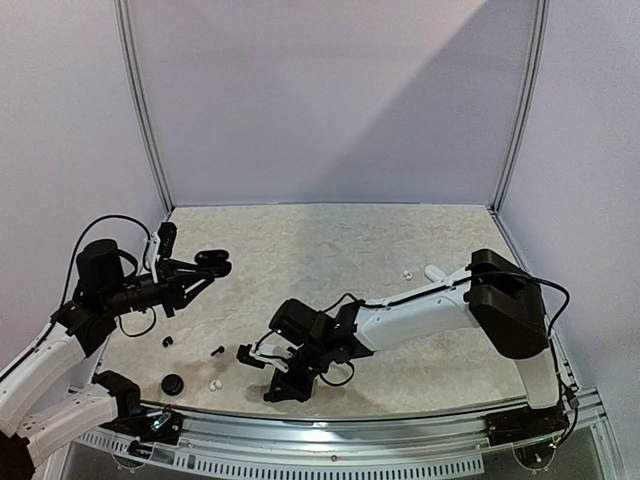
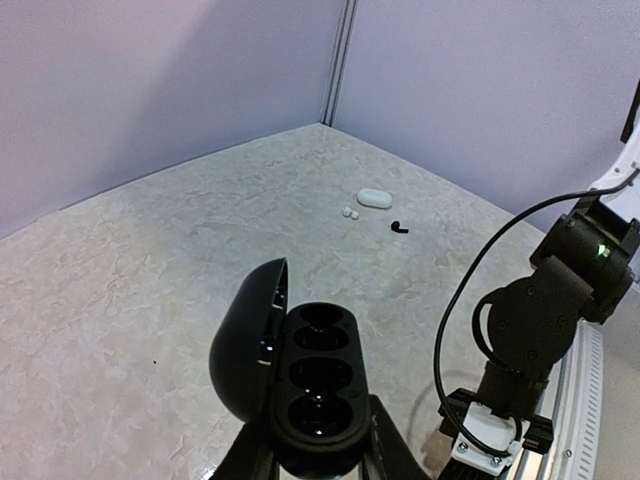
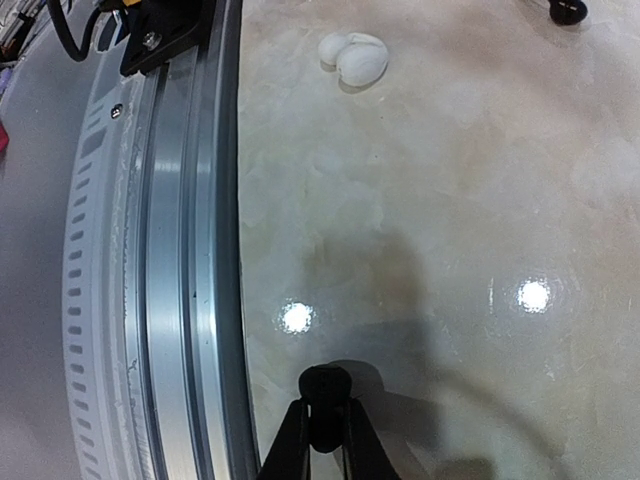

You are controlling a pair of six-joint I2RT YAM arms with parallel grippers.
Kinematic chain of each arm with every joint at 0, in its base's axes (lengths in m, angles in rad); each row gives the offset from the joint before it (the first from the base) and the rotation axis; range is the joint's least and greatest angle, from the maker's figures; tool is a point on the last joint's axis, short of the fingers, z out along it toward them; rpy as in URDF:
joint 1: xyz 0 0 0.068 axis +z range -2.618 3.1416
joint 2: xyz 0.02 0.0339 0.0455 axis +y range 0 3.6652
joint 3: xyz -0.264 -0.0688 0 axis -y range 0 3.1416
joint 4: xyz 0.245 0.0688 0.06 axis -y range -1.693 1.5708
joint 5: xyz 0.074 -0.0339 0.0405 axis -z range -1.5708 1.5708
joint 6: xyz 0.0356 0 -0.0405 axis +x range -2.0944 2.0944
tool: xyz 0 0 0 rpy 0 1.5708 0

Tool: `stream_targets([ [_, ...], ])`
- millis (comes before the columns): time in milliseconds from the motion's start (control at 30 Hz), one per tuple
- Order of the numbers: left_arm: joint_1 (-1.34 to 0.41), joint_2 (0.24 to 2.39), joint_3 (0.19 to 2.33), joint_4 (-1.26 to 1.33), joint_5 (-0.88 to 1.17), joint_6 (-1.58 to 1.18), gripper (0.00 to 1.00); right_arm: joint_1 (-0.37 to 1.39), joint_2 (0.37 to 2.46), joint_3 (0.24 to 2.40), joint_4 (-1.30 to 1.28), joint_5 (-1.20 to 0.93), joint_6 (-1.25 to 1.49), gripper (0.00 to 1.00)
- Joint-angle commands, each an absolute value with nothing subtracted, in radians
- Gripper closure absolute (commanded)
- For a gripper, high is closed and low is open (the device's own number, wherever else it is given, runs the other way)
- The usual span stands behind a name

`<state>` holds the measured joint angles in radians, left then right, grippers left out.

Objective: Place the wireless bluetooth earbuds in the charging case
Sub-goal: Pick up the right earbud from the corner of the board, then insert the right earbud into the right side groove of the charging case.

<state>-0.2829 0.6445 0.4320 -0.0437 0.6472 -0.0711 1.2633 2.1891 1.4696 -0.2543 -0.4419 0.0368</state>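
The black charging case (image 2: 320,385) sits between the fingers of my left gripper (image 2: 320,445), lid swung open to the left and its wells showing dark. In the top view that gripper (image 1: 203,269) holds the case (image 1: 215,264) above the table's left side. My right gripper (image 3: 327,412) is shut on a small black earbud (image 3: 327,385) just over the table near the front rail. From above, the right gripper (image 1: 272,388) is low at front centre. A white earbud (image 3: 353,58) lies ahead of it, and black earbuds (image 1: 168,341) lie loose at the front left.
The metal rail (image 3: 170,250) runs close along the right gripper's left side. A round black piece (image 1: 172,384) rests near the front left edge. A white case (image 2: 374,198), white earbuds (image 2: 349,212) and a black earbud (image 2: 399,227) lie at the far right.
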Motion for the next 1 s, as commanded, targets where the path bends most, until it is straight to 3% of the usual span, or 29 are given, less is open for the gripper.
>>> stream_targets([
  [0, -0.275, 0.641, 0.43, -0.06, 0.67, -0.047, 1.0, 1.269, 2.16, 1.477, -0.274, -0.439, 0.035, 0.97],
  [200, -0.275, 0.633, 0.426, -0.065, 0.806, 0.069, 1.0, 1.26, 2.051, 1.455, -0.315, -0.355, 0.013, 1.0],
  [433, -0.287, 0.689, 0.427, 0.076, 1.107, 0.13, 1.0, 1.211, 1.715, 1.41, -0.416, -0.206, -0.084, 1.0],
  [567, -0.333, 0.728, 0.453, 0.086, 1.13, 0.172, 1.0, 1.219, 1.602, 1.471, -0.442, -0.146, -0.153, 1.0],
  [967, -0.49, 0.767, 0.509, 0.074, 1.039, 0.193, 1.0, 1.273, 1.724, 1.725, -0.482, -0.121, -0.339, 1.0],
])
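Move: The right fingers already pinch the right earbud at the board's near edge. The charging case, open in the left gripper, is about 14 cm ahead of that hand, 8 cm left and 20 cm up. On the board, from the right hand, the white earbuds lie 11 cm left and 2 cm ahead, a loose black earbud 11 cm left and 11 cm ahead. From the left hand, the pinched earbud is roughly 14 cm back, 9 cm right and 20 cm below. Keep the right gripper shut on the earbud and lift it fast off the board, about 32 cm up with a slight forward drift, swinging the fingertips up until they point left and only a little down. Meanwhile draw the left gripper, still gripping the open case, some 8 cm back and 6 cm right to meet it, rising slightly and turning about 35 degrees clockwise. ##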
